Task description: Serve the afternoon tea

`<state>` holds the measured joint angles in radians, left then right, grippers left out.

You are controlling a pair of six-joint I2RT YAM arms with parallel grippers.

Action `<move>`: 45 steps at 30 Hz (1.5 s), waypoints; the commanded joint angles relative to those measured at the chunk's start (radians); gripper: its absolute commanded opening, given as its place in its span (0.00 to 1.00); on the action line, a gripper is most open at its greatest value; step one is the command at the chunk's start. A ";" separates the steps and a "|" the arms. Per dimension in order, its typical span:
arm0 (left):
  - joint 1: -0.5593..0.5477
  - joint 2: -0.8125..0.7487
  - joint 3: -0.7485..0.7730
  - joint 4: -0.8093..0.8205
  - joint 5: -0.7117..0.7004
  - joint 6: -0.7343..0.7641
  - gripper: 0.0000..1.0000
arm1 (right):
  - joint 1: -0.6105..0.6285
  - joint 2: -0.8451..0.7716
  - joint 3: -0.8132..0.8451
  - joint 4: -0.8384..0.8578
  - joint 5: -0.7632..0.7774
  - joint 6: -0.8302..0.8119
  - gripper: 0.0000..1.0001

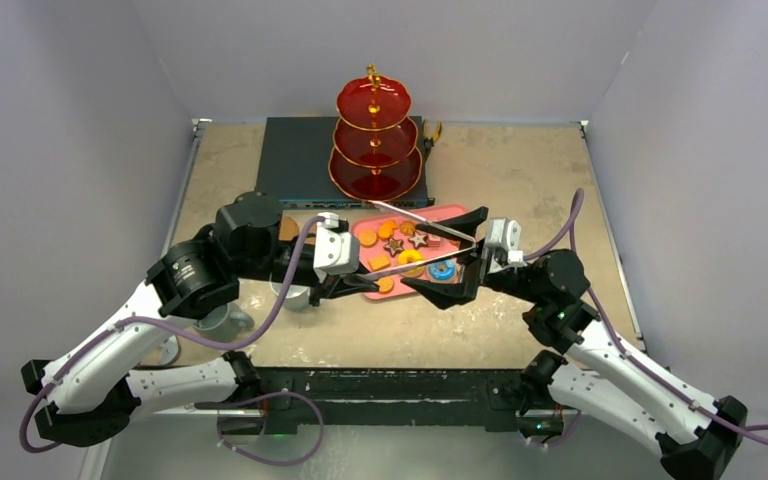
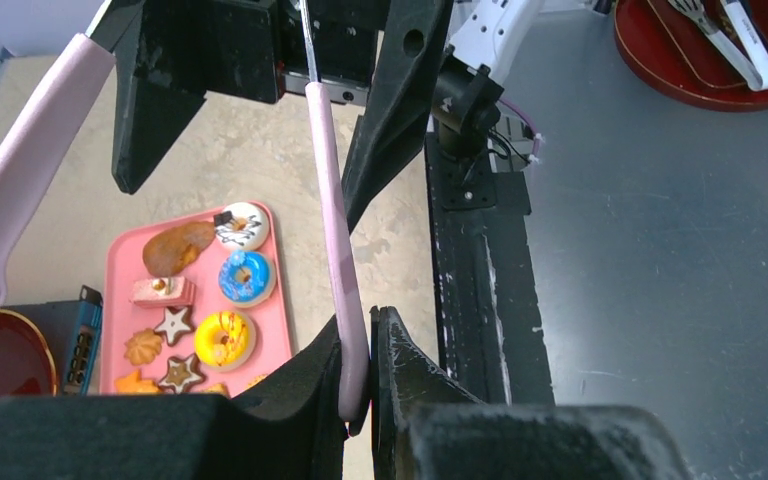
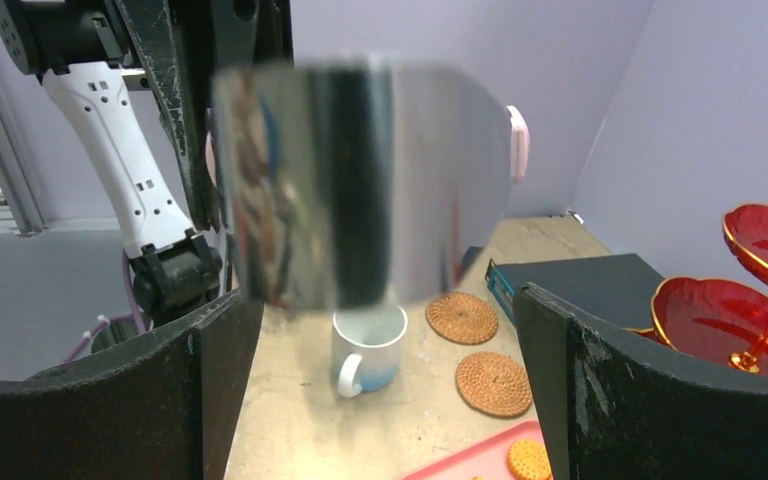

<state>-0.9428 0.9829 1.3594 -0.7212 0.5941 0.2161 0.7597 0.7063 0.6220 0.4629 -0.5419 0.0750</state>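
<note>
My left gripper (image 2: 370,320) is shut on one pink-tipped arm of a pair of metal tongs (image 2: 335,230), held over the near edge of the pink tray (image 1: 450,212). The tongs' shiny bend (image 3: 360,180) hangs between the wide-apart fingers of my right gripper (image 3: 380,300), which is open. Toy pastries (image 2: 225,340) lie on the tray. The red three-tier stand (image 1: 375,140) is at the back. Below the tongs are a white mug (image 3: 368,350) and two cork coasters (image 3: 462,317). A grey mug (image 1: 222,322) is partly hidden under my left arm.
The flat dark electronics box (image 1: 300,160) lies under the stand at the back. Purple walls close in the left, right and rear of the table. A black rail (image 2: 480,300) runs along the near edge. Both arms meet above the table's middle.
</note>
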 commanded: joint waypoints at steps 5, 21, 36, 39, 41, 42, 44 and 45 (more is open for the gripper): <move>0.002 -0.027 -0.013 0.118 -0.011 -0.062 0.00 | -0.029 -0.001 0.024 0.159 0.029 0.055 0.99; 0.006 -0.036 -0.064 0.202 -0.011 -0.143 0.00 | -0.090 0.139 0.104 0.350 -0.169 0.175 0.99; 0.059 -0.017 -0.053 0.223 0.055 -0.153 0.00 | -0.120 0.140 0.119 0.429 -0.320 0.246 0.99; 0.062 -0.011 -0.052 0.237 0.050 -0.159 0.00 | -0.120 0.203 0.164 0.474 -0.360 0.290 0.99; 0.061 -0.011 -0.050 0.246 0.039 -0.157 0.00 | -0.120 0.223 0.172 0.520 -0.383 0.330 0.99; 0.061 -0.011 -0.050 0.249 0.031 -0.156 0.00 | -0.121 0.226 0.168 0.540 -0.388 0.346 0.99; 0.061 -0.009 -0.053 0.253 0.022 -0.156 0.00 | -0.120 0.219 0.155 0.564 -0.387 0.367 0.99; 0.062 -0.008 -0.055 0.254 0.019 -0.154 0.00 | -0.120 0.213 0.150 0.566 -0.381 0.372 0.99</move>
<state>-0.8867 0.9634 1.2953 -0.5285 0.6399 0.0856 0.6315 0.9436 0.7464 0.9054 -0.8570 0.3706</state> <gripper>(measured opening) 0.089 0.985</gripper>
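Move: The left hand already pinches the pink tip of one tongs arm; the tongs' bend lies about 18 cm to its right and 6 cm ahead, roughly level. For the open right hand the bend is some 4 cm right, 1 cm ahead and 4 cm above. From the right hand the pastry tray is about 15 cm ahead and 4 cm left, the mug 7 cm ahead and 30 cm left, both some 35 cm below. With its fingers kept wide open on either side of the tongs' bend, the right hand rises about 5.5 cm, easing a little forward, then back and partly forward again while it turns some 15 degrees counter-clockwise; no closing follows. The left hand keeps its pinch on the pink tip, creeping up about 2 cm and slightly forward as it tilts to lift the bend end; whether the right hand touches the metal can't be seen. ##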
